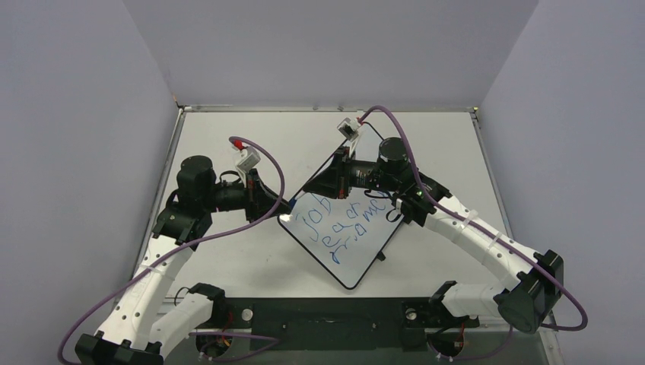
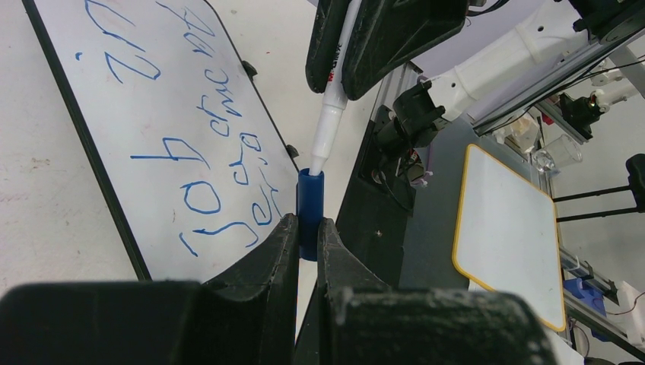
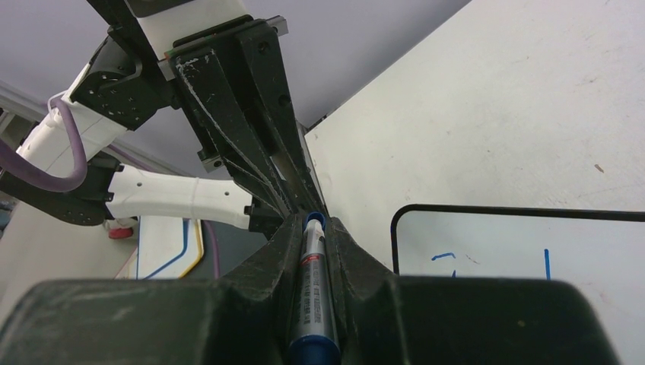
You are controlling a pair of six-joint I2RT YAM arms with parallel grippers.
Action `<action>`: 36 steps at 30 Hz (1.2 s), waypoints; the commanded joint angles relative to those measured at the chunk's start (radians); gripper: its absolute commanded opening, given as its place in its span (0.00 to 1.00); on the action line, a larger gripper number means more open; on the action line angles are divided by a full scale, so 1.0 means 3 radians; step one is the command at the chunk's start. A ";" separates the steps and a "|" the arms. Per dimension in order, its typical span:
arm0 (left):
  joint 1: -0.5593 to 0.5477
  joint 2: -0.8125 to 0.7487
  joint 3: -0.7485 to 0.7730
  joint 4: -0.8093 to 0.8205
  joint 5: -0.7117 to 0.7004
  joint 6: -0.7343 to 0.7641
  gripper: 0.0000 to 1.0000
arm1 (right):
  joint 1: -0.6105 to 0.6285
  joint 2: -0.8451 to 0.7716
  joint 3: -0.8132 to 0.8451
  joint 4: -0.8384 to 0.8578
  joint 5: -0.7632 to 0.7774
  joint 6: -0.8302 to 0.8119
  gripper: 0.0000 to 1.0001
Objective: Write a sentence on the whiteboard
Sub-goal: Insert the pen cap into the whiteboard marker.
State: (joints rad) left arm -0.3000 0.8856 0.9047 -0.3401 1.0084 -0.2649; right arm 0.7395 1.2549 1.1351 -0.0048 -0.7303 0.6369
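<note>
The whiteboard (image 1: pixel 363 262) lies turned like a diamond at the table's middle, with the blue sentence (image 1: pixel 338 224) in three wobbly lines. In the left wrist view the whiteboard (image 2: pixel 91 91) and the sentence (image 2: pixel 217 152) are at upper left. My left gripper (image 2: pixel 306 224) is shut on a blue cap (image 2: pixel 310 199). My right gripper (image 3: pixel 313 226) is shut on a white-and-grey marker (image 3: pixel 314 293). The marker (image 2: pixel 328 129) points sideways, its narrow tip inside the cap's mouth. Both grippers, left (image 1: pixel 287 205) and right (image 1: pixel 304 192), meet over the board's upper-left edge.
The white table (image 1: pixel 228 251) has purple walls on three sides. Purple cables (image 1: pixel 266 205) loop over both arms. Beyond the table, the left wrist view shows a second, yellow-edged board (image 2: pixel 502 228) and lab equipment.
</note>
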 commanded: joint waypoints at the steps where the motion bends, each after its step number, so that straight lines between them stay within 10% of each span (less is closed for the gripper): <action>1: -0.0013 -0.0024 0.0007 0.0136 0.0037 0.0071 0.00 | 0.0016 0.0073 0.0148 0.0026 -0.0192 -0.0032 0.00; 36: -0.0079 -0.0043 0.0042 0.0005 -0.0130 0.0181 0.00 | 0.0593 0.1037 0.0860 -0.1116 -0.0402 -0.0546 0.00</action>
State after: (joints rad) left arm -0.3161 0.8875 0.8742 -0.5209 0.9794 -0.2237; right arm 0.8215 1.5043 1.3590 -0.2409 -0.8227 0.4988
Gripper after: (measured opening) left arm 0.059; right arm 0.101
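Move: The blue cap sits in the left hand's fingertips, its mouth at the marker's tip. From the right hand, which grips the marker, the cap is about 5 cm to the left, 4 cm below and 1 cm back. The marker's middle lies some 6 cm right, 5 cm above and 1 cm ahead of the left hand. The whiteboard's middle is roughly 20 cm ahead of the right hand, 10 cm right and 32 cm below. The marker, its tip already at the cap's mouth, is pushed into the cap as the right hand travels about 4 cm left while sinking nearly as far, with slight backward drift; its fingers dip and swing about 10 degrees back towards the base. The left hand keeps pinching the cap, sinking alongside about 4 cm, easing back and rolling some 10 degrees. ##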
